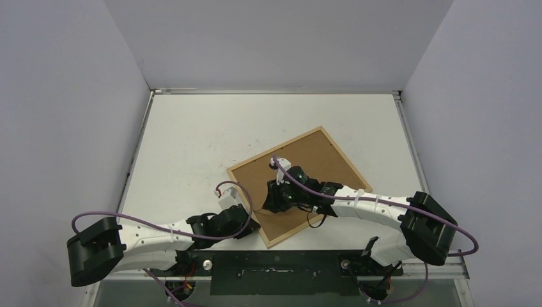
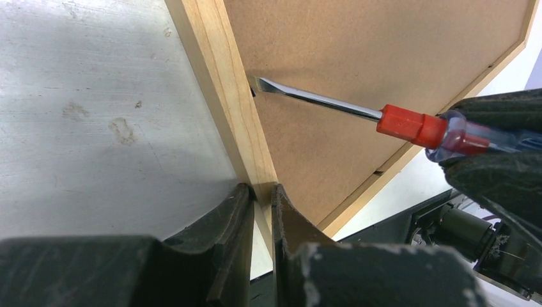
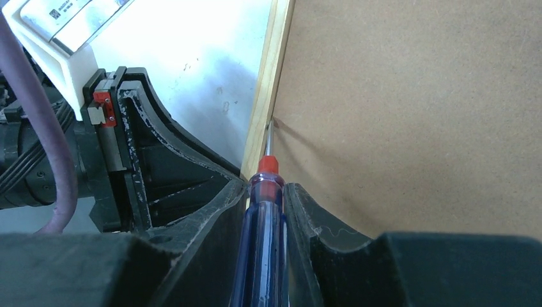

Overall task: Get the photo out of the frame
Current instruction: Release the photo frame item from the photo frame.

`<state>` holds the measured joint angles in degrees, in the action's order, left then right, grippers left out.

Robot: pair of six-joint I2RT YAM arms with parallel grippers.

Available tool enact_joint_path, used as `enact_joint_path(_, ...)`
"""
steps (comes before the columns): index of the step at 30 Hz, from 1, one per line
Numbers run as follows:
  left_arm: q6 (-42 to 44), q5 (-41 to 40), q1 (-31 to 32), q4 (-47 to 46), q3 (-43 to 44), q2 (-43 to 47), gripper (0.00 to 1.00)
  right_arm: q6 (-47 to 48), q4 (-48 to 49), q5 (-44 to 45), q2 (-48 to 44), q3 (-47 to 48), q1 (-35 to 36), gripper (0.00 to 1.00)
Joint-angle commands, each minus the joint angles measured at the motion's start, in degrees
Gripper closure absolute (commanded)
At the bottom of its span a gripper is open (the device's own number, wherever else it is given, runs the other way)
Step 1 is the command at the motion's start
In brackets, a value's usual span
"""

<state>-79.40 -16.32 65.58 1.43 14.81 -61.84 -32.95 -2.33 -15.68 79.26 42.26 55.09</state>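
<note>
The frame (image 1: 273, 149) lies face down and turned askew on the white table, its light wooden moulding (image 2: 227, 96) bordering the brown backing panel (image 2: 358, 51). The photo is hidden. My left gripper (image 2: 261, 192) is shut on the moulding at the frame's near left side (image 1: 250, 214). My right gripper (image 3: 267, 188) is shut on a screwdriver (image 3: 265, 236) with a blue handle and red collar. Its flat blade tip (image 2: 259, 83) rests at the seam where the backing (image 3: 415, 96) meets the moulding (image 3: 271, 77). In the overhead view my right gripper (image 1: 273, 199) hovers over the frame's left part.
Bare white tabletop (image 1: 204, 134) stretches to the left of and behind the frame, closed in by pale walls. A black mounting rail (image 1: 275, 268) runs along the near edge. The left wrist's white camera housing (image 3: 57, 32) and purple cable (image 3: 38, 128) sit close to my right gripper.
</note>
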Motion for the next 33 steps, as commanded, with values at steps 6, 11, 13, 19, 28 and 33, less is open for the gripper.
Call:
enact_joint_path(6,2.6,0.5,0.4,13.1,-5.2,-2.7,1.00,-3.5,0.7,-2.6,2.9,5.0,9.5,1.00)
enact_joint_path(11,2.6,0.4,0.4,13.2,-5.4,-2.5,1.00,-3.9,0.1,-0.7,4.0,7.2,12.2,1.00)
enact_joint_path(13,2.5,0.4,0.4,13.2,-5.4,-2.5,1.00,-3.9,0.2,-0.7,4.2,7.8,12.8,1.00)
enact_joint_path(19,2.4,0.3,0.4,13.5,-5.6,-2.0,1.00,-3.8,-0.9,-0.1,1.3,9.2,12.9,1.00)
enact_joint_path(28,2.4,-0.1,0.5,13.6,-4.9,1.9,0.85,-4.1,-8.2,6.0,-12.2,3.5,-0.7,1.00)
enact_joint_path(33,3.3,-1.3,0.5,17.2,-2.5,10.8,0.56,-2.9,-12.1,5.2,-17.4,1.4,-7.2,1.00)
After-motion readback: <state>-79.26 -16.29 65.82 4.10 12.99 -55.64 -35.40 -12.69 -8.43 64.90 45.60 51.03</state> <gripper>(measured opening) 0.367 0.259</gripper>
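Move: The metal tab on the frame's left rail, with the screwdriver tip already at it, lies about 5 cm to the left, 2 cm ahead and some 8 cm below the right hand, which holds the handle. From the left hand, which pinches that same rail, the tab is roughly 5 cm ahead and 2 cm left, level. The frame's near corner is about 6 cm back and 3 cm right of the left hand. The tab is worked with the screwdriver tip as the right hand, keeping its grip, eases about 2 cm back and 2 cm left, rolling slightly. It then pulls the tip away, rising some 7 cm while going about 5 cm forward and 5 cm right. The left hand holds the rail almost still, then opens its fingers and lets go. ##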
